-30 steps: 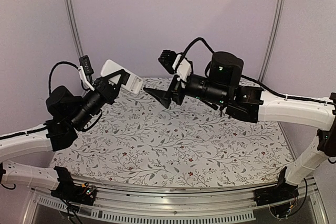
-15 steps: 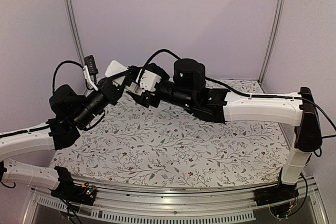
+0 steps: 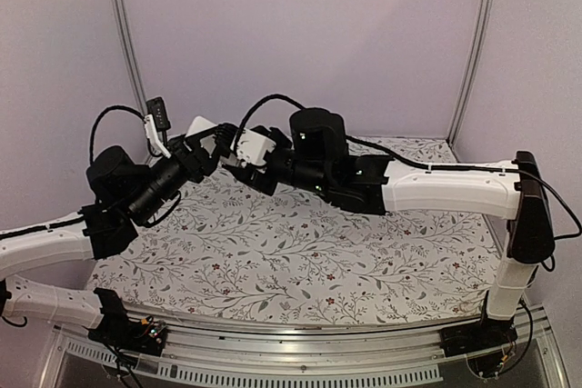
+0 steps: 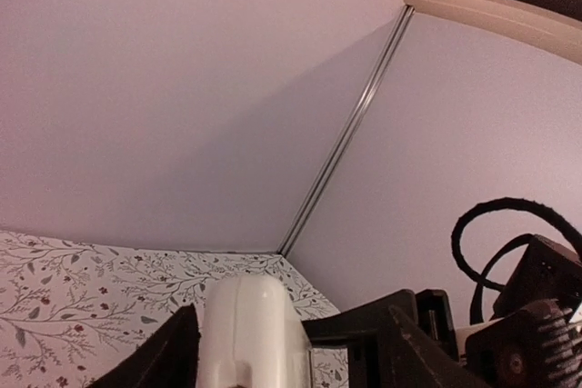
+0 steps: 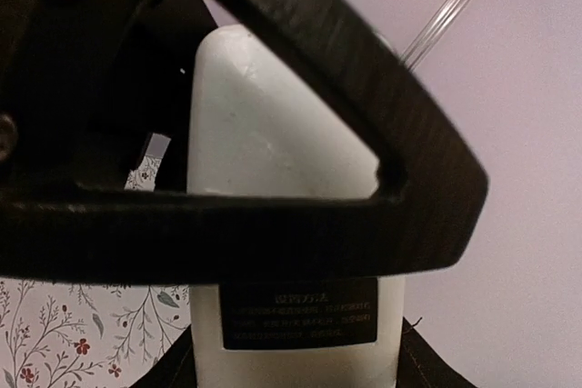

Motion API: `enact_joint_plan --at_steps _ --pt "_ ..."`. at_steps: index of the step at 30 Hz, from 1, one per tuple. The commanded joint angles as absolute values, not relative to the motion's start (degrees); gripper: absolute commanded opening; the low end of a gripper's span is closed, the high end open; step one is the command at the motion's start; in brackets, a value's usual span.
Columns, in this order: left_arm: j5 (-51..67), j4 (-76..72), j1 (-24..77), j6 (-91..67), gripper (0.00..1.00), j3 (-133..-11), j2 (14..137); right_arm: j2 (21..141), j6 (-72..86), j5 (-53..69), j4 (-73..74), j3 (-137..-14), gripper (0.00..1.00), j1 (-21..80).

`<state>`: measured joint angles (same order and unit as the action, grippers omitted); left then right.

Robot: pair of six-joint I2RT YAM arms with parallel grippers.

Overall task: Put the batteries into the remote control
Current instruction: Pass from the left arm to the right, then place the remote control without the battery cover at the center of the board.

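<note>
The remote control (image 3: 202,126) is held in the air over the back left of the table, where the two arms meet. In the right wrist view its white back with a black label (image 5: 298,313) fills the frame, and my right gripper (image 5: 296,365) is shut on its sides. One black finger (image 5: 273,224) of the left gripper crosses in front of it. In the left wrist view the remote's rounded white end (image 4: 250,324) stands between the fingers of my left gripper (image 4: 289,333), which is open, with a gap on the right side. The batteries are out of view.
The floral tablecloth (image 3: 300,252) lies well below both grippers. Purple walls with metal rails (image 3: 123,34) close in the back and sides. A black cable (image 4: 491,224) loops off the right arm beside the left gripper (image 3: 211,144) and right gripper (image 3: 238,154).
The right arm swung left from the middle of the table to the remote and closed its jaws on it. The left gripper's jaws have widened around the remote.
</note>
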<state>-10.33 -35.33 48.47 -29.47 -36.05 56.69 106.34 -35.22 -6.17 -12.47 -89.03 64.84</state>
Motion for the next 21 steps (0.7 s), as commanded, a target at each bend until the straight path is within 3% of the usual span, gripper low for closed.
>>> enact_joint_plan --at_steps 1,11,21 --pt "-15.36 -29.6 48.46 -23.23 0.96 -36.95 51.94 102.98 -31.39 -4.19 2.23 -88.1 0.32 63.02" --pt "-31.58 -19.14 47.53 -13.37 0.99 -34.92 41.35 100.59 -26.0 13.37 18.57 -71.4 0.31 61.19" --pt "-31.39 -18.15 47.35 -13.47 0.99 -34.37 42.14 109.21 -28.94 12.56 23.35 -68.69 0.29 61.19"
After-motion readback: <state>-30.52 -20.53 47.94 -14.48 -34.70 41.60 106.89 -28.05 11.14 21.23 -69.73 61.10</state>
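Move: The right hand already grips one end of the remote control; the bare table patch it is bound for lies some 33 cm below it, about 8 cm back and 6 cm to its right. The two batteries on the table are roughly 22 cm ahead of the right hand, 36 cm to its right and 33 cm down. For the left hand the remote is still right between its opening fingers, about 1 cm ahead and 1 cm to the right, at the same height. The left fingers, already half open around the remote, spread fully and come free of it as that hand draws off about 9 cm to the left, turning some 25 degrees counter-clockwise. Keeping its grip on the remote's end, the right hand carries the remote swiftly down some 27 cm, also to the right and back, away from the left hand towards the bare front part of the table, while its wrist tips over until the fingers point steeply down. ##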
